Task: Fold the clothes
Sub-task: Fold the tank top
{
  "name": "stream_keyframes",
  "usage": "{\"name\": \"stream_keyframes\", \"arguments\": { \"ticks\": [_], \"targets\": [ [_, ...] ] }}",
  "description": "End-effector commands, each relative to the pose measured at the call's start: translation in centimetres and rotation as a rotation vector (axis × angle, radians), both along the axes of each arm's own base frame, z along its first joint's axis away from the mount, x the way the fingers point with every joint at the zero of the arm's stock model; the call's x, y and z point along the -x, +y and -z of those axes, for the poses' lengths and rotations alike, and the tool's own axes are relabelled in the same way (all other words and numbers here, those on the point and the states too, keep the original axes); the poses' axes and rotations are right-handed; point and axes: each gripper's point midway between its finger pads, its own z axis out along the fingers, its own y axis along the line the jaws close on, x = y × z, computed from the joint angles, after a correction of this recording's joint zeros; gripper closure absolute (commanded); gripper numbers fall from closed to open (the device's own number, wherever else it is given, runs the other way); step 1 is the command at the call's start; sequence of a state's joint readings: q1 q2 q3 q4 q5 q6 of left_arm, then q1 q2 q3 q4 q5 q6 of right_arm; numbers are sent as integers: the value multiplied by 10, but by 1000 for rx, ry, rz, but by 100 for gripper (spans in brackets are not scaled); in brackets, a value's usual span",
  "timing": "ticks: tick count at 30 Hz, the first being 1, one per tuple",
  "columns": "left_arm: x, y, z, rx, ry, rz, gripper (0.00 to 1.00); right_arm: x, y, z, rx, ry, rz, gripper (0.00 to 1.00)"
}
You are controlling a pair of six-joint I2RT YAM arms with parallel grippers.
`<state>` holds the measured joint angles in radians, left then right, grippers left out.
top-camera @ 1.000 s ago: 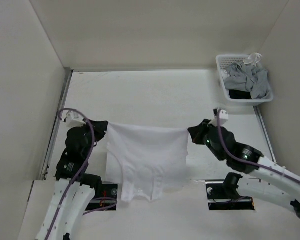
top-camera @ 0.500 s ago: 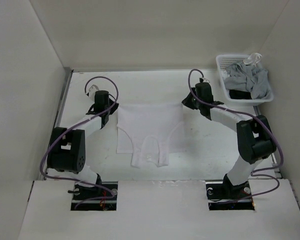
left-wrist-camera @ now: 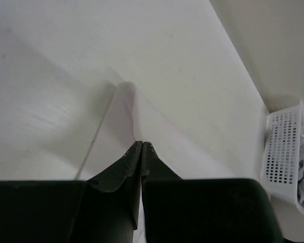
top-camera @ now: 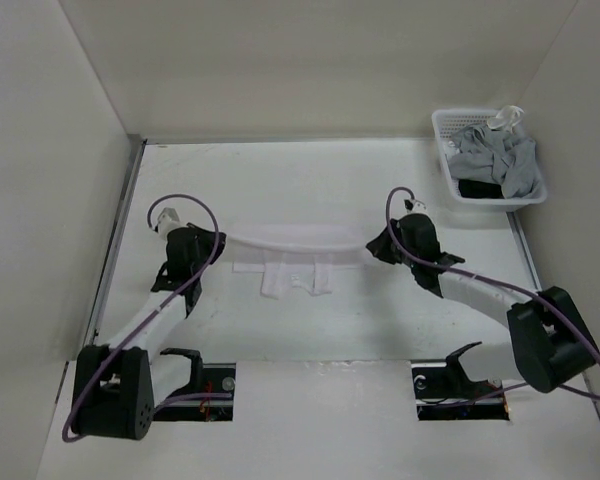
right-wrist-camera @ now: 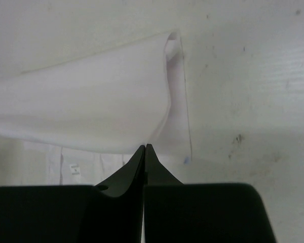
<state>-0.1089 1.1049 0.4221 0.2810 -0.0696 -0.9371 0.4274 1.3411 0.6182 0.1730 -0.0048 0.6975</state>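
Note:
The clothes (top-camera: 296, 239), one plain white garment, hang as a narrow band stretched between my two grippers, while the lower part (top-camera: 295, 280) lies flat on the table. At the band's left end my left gripper (top-camera: 221, 238) is shut on the cloth, and my right gripper (top-camera: 371, 245) is shut on its right end. The left wrist view shows the closed black fingertips (left-wrist-camera: 142, 144) pinching white fabric (left-wrist-camera: 124, 109) that runs away from them. In the right wrist view the closed tips (right-wrist-camera: 145, 147) pinch the edge of the white sheet (right-wrist-camera: 91, 109), which spreads to the left.
A white slotted basket (top-camera: 444, 152) with grey garments (top-camera: 498, 162) stands at the back right corner, also showing in the left wrist view as the basket (left-wrist-camera: 282, 147). White walls enclose the table on the left, back and right.
Both arms carried the garment away from the near edge toward the back, then lowered and drew it back. It hung as a full sheet before; now its lower part rests flat on the table.

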Motion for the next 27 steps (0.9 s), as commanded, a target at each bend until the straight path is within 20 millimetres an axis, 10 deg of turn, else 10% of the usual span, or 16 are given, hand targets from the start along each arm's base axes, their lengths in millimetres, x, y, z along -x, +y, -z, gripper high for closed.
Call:
{"name": "stream_keyframes", "arguments": {
  "ticks": [1, 10, 14, 20, 27],
  "targets": [
    [23, 1, -10, 50, -67, 25, 99, 15, 1, -8, -22, -59, 20, 99],
    [95, -3, 47, 69, 37, 57, 97, 80, -14, 52, 8, 107, 53, 99],
    [112, 1, 78, 85, 121, 34, 84, 77, -14, 44, 8, 98, 60, 76],
    [99, 3, 47, 80, 47, 9, 73, 45, -6, 25, 40, 56, 9, 50],
    [76, -32, 25, 46, 2, 94, 74, 14, 7, 55, -36, 137, -20, 54]
  ]
}}
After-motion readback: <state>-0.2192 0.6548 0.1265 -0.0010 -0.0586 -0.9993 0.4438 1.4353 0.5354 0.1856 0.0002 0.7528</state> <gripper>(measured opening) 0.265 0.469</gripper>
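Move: Each hand holds a near corner of the tank top's raised edge. For the left hand, the flat layer's near-left corner lies about 7 cm back, 2 cm right and 10 cm below. For the right hand, the near-right corner is some 5 cm back, 2 cm left and 8 cm below. The straps' middle lies roughly 10 cm back and 16 cm right of the left hand, or 8 cm back and 14 cm left of the right. Back and down together, both hands lay the held edge over the flat layer and onto the straps, about 10 cm towards the bases. Low over the table, the fingers open and let go of the corners, the right wider than the left. The left then eases up and slightly right; the right turns forward again about 6 cm along the tank top's right edge, open fingers pointing a little more down. ##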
